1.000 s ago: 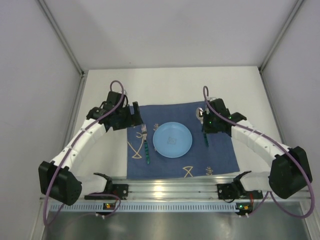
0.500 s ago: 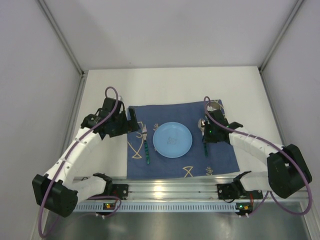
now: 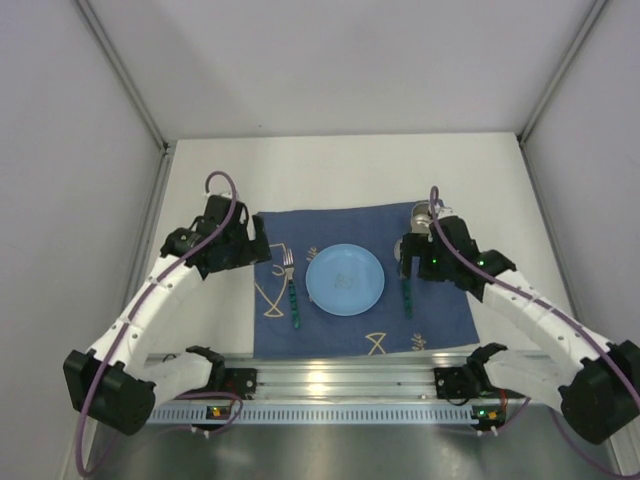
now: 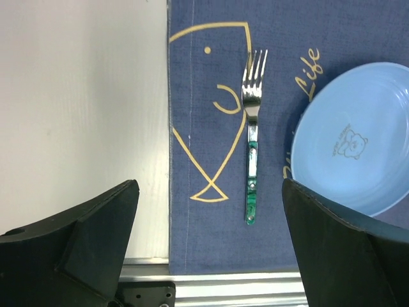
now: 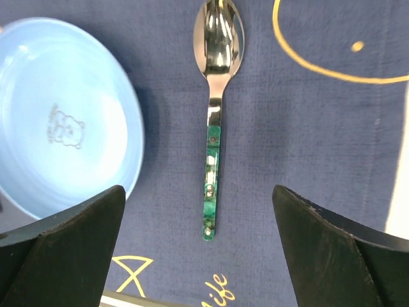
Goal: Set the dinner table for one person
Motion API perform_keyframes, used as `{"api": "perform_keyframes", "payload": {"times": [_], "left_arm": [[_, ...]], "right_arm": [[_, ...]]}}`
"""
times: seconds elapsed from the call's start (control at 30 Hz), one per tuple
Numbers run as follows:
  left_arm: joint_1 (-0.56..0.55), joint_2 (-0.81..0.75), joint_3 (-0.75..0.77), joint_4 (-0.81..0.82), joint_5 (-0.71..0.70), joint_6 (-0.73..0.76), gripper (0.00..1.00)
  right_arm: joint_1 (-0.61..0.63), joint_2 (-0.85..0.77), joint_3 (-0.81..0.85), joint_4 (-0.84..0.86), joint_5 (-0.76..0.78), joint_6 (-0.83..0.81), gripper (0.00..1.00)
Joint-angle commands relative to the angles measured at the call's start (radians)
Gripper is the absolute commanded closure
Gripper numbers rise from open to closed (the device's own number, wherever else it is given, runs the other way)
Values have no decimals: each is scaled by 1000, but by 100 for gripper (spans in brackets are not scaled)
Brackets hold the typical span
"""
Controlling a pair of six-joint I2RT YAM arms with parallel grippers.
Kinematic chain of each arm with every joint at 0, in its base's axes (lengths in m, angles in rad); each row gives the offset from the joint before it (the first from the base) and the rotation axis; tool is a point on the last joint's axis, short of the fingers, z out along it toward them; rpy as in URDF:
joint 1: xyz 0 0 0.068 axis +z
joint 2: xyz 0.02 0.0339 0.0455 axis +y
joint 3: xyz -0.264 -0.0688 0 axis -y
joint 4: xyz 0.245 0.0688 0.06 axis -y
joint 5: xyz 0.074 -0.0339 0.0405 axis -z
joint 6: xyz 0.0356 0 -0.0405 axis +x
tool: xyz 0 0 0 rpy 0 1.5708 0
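The white dinner table (image 3: 340, 170) carries a dark blue fish-patterned cloth (image 3: 440, 310). A light blue plate (image 3: 344, 279) sits at the cloth's middle. To its left lies a green-handled fork (image 3: 291, 290), tines pointing away from the arms. A matching spoon (image 3: 407, 290) lies to its right. My left gripper (image 3: 262, 240) hovers open over the cloth's far left edge. In its wrist view the fork (image 4: 253, 153) lies ahead of the left gripper (image 4: 209, 185), untouched. My right gripper (image 3: 408, 252) hangs open above the spoon (image 5: 214, 128), with the handle between its spread fingers and free of them.
A ribbed aluminium rail (image 3: 340, 385) runs along the near edge, just past the cloth's hem (image 4: 211, 256). A small grey round thing (image 3: 425, 212) sits at the cloth's far right corner, partly behind the right arm. Grey walls close in the table on three sides.
My right gripper has opened and let go of the spoon, which now lies right of the plate. The right arm has drawn back a little. The left arm has shifted slightly left.
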Motion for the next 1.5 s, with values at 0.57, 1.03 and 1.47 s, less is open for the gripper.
{"api": "perform_keyframes", "payload": {"times": [0.57, 1.03, 1.47], "left_arm": [[90, -136, -775, 1411, -327, 464, 1], [242, 375, -607, 1671, -131, 533, 1], [360, 447, -701, 1916, 74, 487, 1]], "right_arm": [[20, -587, 115, -188, 114, -37, 0], [18, -602, 34, -57, 183, -54, 0], [20, -368, 27, 159, 178, -103, 0]]}}
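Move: Under the open right hand, some 6 cm down and about 2 cm ahead, lies the spoon it has already let go; from that hand the plate is about 14 cm to the left at the same depth, and the mug roughly 14 cm ahead and 3 cm right. The empty left hand has the mat's far-left corner about 19 cm ahead, level sideways and 13 cm below, with the fork some 7 cm to its right, 1 cm ahead. Clearing the laid setting, the right hand rises about 14 cm above the spoon, drawing slightly back and right while its fingers tip up nearly 30 degrees, then eases forward 5 cm and sinks a little. The left hand goes forward and briefly up, swings left off the mat while dropping steeply, then reaches forward low over the bare table, fingers levelling out. Both grippers stay open and empty. ##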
